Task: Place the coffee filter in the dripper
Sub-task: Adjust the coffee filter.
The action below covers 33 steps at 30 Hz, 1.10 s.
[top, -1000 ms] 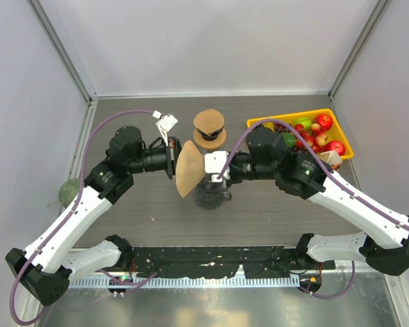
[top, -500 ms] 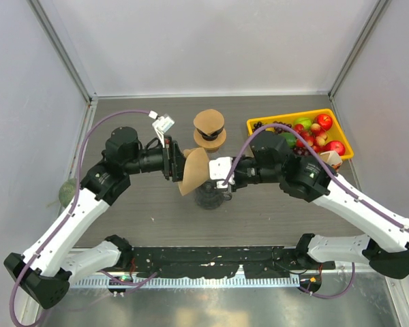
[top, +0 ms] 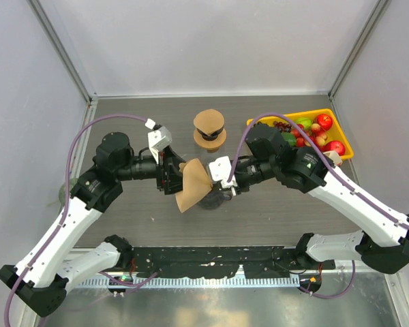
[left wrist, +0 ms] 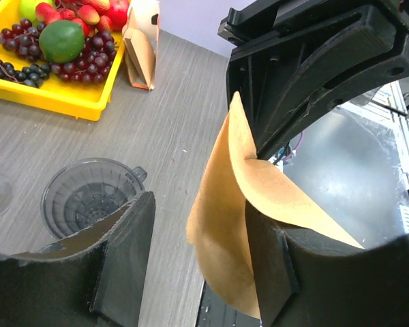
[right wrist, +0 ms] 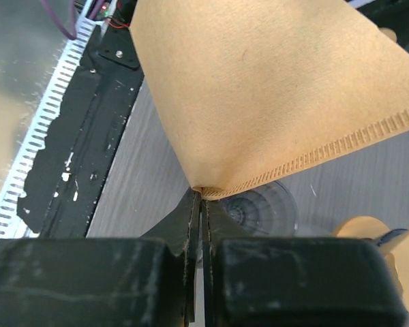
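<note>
The brown paper coffee filter (top: 192, 185) hangs in the air at mid-table, spread into a fan. My right gripper (top: 208, 178) is shut on its pointed corner (right wrist: 203, 191), with the fan (right wrist: 259, 88) rising in front of the wrist camera. My left gripper (top: 173, 174) stands open beside it. In the left wrist view the filter (left wrist: 235, 225) leans against one finger (left wrist: 269, 272), and the other finger (left wrist: 126, 252) is well apart from it. The clear glass dripper (left wrist: 88, 197) stands on the table below, partly hidden under the filter (right wrist: 266, 208).
A yellow tray (top: 296, 116) of fruit sits at the back right, its rim (left wrist: 61, 105) near a standing filter packet (left wrist: 142, 48). A brown-topped stand (top: 209, 128) is behind the dripper. A green ball (top: 57, 195) lies at the left wall.
My left gripper has opened and let go of the filter, drawing back a little. My right gripper has shut on the filter's corner, and the filter has dropped slightly toward the dripper.
</note>
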Each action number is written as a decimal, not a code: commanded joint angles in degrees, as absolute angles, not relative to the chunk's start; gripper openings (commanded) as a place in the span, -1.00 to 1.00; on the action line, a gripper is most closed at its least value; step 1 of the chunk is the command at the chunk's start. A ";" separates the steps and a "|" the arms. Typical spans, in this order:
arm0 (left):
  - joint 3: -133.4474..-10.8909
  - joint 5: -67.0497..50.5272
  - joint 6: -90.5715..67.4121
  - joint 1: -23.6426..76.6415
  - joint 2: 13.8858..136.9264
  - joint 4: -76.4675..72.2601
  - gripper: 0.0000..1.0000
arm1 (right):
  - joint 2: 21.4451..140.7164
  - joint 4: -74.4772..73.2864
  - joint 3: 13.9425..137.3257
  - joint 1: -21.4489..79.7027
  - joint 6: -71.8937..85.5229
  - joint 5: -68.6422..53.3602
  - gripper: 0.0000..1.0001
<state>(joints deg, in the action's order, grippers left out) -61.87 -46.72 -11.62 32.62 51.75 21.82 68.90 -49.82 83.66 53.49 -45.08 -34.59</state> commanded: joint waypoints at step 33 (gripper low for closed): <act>-86.75 15.90 -36.91 42.19 68.73 29.79 -1.00 | 73.73 -31.38 97.21 55.80 -13.88 4.82 0.88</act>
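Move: The loose coffee filter, held at its right edge by the right fingers, has its middle about 4 cm right of the left hand, 2 back and 2 lower; from the right hand, 5 cm left and 2 back. The dripper stands some 24 cm ahead of the left hand, 6 right, 16 lower, and 26 ahead of the right, 3 left. The glass mug sits 18 cm short of the dripper, in line with it, its middle 7 lower. The filter changes hands: the waiting left fingers shut on its near side and pinch it, then the right fingers open wide and let go. The left hand carries the filter about 14 cm forward towards the dripper, rising a few centimetres and turning some 50 degrees counter-clockwise; the opened right hand goes up about 11 cm and forward about 9, turning clockwise. ##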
